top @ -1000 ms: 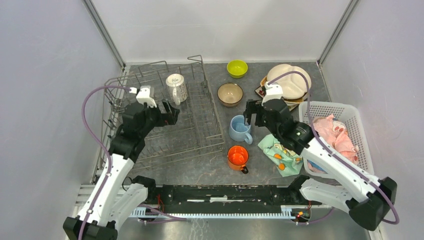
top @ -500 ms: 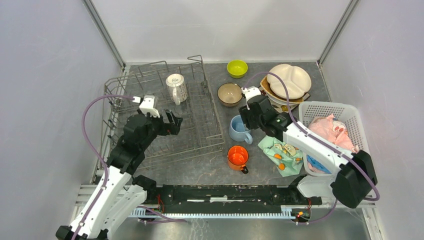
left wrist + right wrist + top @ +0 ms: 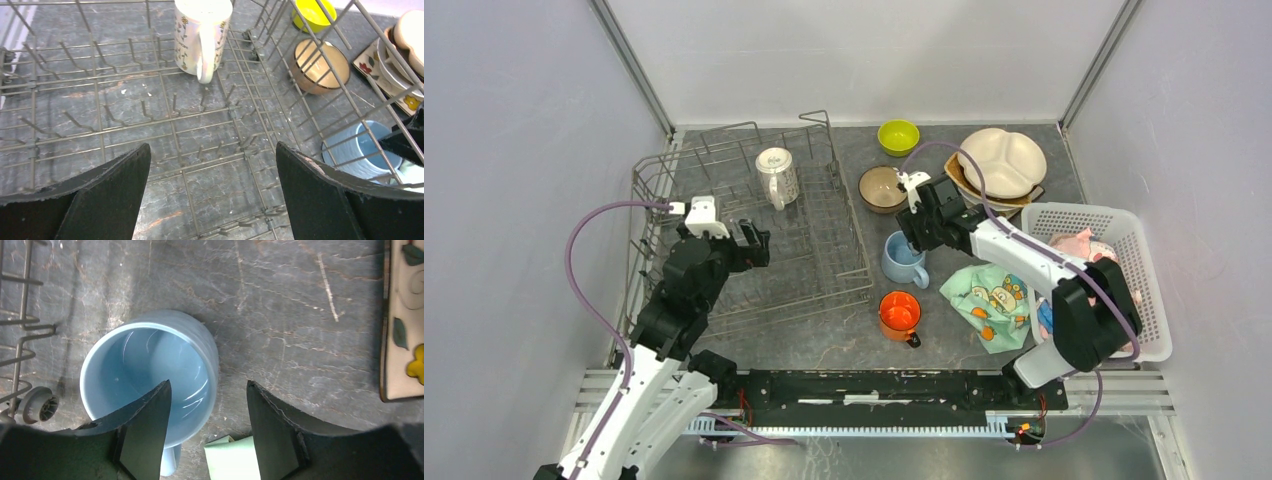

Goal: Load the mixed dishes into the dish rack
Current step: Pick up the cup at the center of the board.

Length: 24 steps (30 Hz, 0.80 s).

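Note:
The light-blue mug (image 3: pixel 904 262) (image 3: pixel 145 360) stands upright on the table between the dish rack (image 3: pixel 839 255) (image 3: pixel 175 125) and a teal cloth (image 3: pixel 989 305). My right gripper (image 3: pixel 911 238) (image 3: pixel 208 385) hangs over the mug's right rim. One finger is above its hollow, the other outside the wall, and the jaws are open with a gap on both sides. My left gripper (image 3: pixel 759 245) (image 3: pixel 212 146) is wide open above the rack floor and holds nothing. A white patterned mug (image 3: pixel 776 175) (image 3: pixel 202 35) stands in the rack's far part.
An orange mug (image 3: pixel 899 313) sits near the front. A tan bowl (image 3: pixel 884 188) (image 3: pixel 317 65) and a lime-green bowl (image 3: pixel 898 137) lie behind. A cream sectioned plate (image 3: pixel 1002 162) tops a stack at back right. A white basket (image 3: pixel 1151 270) holds a pink cloth (image 3: pixel 1074 241).
My right arm swung left and down onto the light-blue mug, and its jaws narrowed around the rim. The left arm drew back slightly toward the near left, still open.

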Tool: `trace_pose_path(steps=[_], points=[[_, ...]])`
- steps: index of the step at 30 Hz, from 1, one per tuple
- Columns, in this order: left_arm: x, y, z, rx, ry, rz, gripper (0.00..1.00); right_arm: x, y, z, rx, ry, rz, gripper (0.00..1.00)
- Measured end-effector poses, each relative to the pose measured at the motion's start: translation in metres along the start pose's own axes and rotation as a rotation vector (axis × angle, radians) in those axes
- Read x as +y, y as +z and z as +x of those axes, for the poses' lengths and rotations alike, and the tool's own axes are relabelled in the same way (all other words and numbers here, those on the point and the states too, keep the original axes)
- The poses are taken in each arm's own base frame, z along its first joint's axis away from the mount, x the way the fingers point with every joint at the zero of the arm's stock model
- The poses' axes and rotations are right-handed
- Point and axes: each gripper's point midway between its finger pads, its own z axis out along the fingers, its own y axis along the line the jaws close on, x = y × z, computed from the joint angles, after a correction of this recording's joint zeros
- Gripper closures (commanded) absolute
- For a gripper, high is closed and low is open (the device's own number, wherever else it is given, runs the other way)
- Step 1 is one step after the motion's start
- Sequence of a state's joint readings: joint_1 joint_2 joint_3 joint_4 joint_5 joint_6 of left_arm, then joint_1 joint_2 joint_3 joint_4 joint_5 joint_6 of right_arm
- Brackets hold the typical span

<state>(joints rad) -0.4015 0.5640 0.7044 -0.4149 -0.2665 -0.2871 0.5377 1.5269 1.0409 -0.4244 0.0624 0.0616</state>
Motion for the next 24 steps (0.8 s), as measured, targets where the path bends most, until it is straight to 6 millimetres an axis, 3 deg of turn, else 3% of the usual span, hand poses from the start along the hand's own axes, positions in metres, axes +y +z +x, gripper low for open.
trace_pose_path(steps=[3,14,18,24], points=[[0.008,-0.004,-0.005,-0.028,-0.005,-0.038,0.0,0.002,0.007,0.004,0.024,-0.018,-0.017,0.45],[0.017,-0.009,-0.014,-0.074,-0.015,-0.085,0.0,0.003,0.023,0.008,0.065,-0.067,-0.033,0.52],[0.017,-0.009,-0.014,-0.074,-0.015,-0.084,0.0,0.005,0.025,0.01,0.069,-0.071,-0.043,0.65],[0.017,-0.009,-0.014,-0.073,-0.015,-0.083,0.0,0.0,0.024,0.008,0.063,-0.067,-0.016,0.94]])
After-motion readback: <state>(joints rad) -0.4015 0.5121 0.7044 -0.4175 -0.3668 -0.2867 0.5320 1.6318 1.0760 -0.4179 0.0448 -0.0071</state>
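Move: The blue cup's middle lies about 4 cm to the right hand's left, level with it and some 5 cm below, with the open fingers over its right wall. From the same hand, the orange cup stands about 11 cm back and 5 cm left; the brown bowl is some 13 cm ahead and 8 cm left. The green cloth lies about 10 cm back and 12 cm right. From the left hand the blue cup is roughly 25 cm right, 5 cm ahead and 20 cm below. The right hand pinches the blue cup's right wall, one finger inside the rim and the other outside. It sinks about 2.5 cm over that wall, edging slightly forward, and its half-open fingers close, mostly once the sinking has stopped. The empty left hand drifts about 2 cm left and a little up over the dish rack, fingers wide open. ##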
